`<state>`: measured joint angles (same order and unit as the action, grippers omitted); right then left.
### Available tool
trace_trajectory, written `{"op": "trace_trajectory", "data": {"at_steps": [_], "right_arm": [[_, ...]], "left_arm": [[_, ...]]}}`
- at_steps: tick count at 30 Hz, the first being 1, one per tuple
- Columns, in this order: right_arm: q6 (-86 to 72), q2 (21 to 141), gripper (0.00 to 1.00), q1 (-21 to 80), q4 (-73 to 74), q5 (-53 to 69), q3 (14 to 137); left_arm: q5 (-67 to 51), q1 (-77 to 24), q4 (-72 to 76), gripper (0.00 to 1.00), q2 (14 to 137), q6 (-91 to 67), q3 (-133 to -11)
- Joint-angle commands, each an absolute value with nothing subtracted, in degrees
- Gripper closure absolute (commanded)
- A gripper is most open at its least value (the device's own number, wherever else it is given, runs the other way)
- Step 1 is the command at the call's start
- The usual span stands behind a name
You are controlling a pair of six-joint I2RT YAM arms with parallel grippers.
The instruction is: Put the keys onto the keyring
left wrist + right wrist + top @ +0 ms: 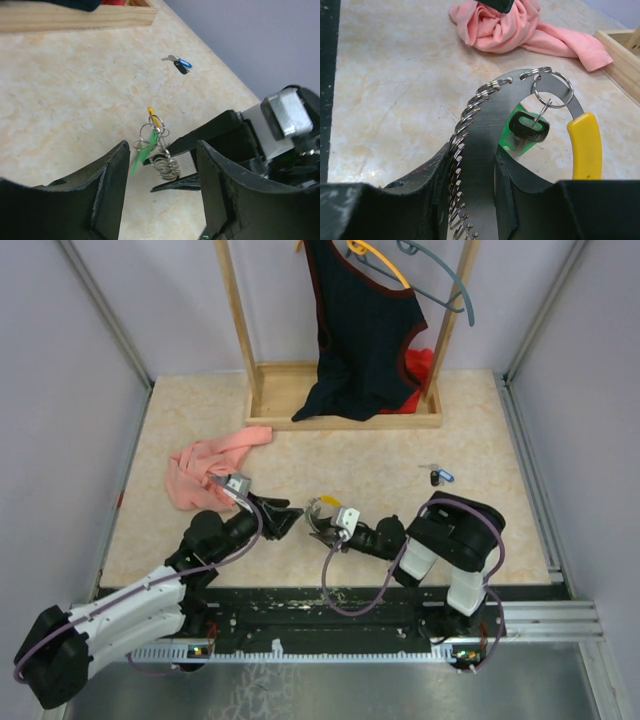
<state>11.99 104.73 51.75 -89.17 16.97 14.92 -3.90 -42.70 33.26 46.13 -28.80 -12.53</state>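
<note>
My right gripper (474, 152) is shut on the keyring (485, 125), a curved grey metal band with several small split rings along it and a yellow piece (585, 145) at one end. A black-headed key (530, 127) and a green key (512, 142) hang from one ring. My left gripper (161, 150) stands open, facing the keyring (165, 167) and its green key (142, 155), with nothing between its fingers. A blue key and a black key (179, 63) lie together on the table, also visible in the top view (438, 476). The two grippers meet near the table's front middle (305, 518).
A pink cloth (205, 465) lies crumpled at the left of the table. A wooden rack (345, 420) stands at the back with a dark garment (360, 330) and hangers on it. Grey walls close in both sides.
</note>
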Motion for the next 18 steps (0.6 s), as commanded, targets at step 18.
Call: {"op": "trace_trajectory", "data": {"at_steps": [18], "right_arm": [[11.6, 85.2, 1.0, 48.8, -77.3, 27.5, 14.4]], "left_arm": [[-24.8, -42.7, 61.5, 0.43, 46.8, 19.3, -0.2]]}}
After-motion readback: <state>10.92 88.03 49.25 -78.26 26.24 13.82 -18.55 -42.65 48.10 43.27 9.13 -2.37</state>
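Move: The left hand is empty; the green-tagged keys it works at hang on the keyring roughly 7 cm to its right, 3 cm ahead and some 7 cm below. The keyring's yellow grip is about 10 cm to the left hand's right, 5 cm ahead and 7 cm below, and the pink cloth lies about 19 cm left, 13 cm ahead and 14 cm down. From the right hand, which holds the keyring, the keys are about 4 cm ahead, 2 cm to the left and 1 cm lower. The right hand keeps its pinch on the keyring's curved band and lifts it some 5 cm, easing back about 2 cm, so the hanging keys come up towards the level of the left fingers. Meanwhile the left hand, its fingers staying wide open and touching nothing, draws back about 3 cm, rising a little and then sinking, while its wrist rolls some 40 degrees clockwise as seen from behind the hand and its fingertips swing farther right and slightly up, beside the raised ring. ##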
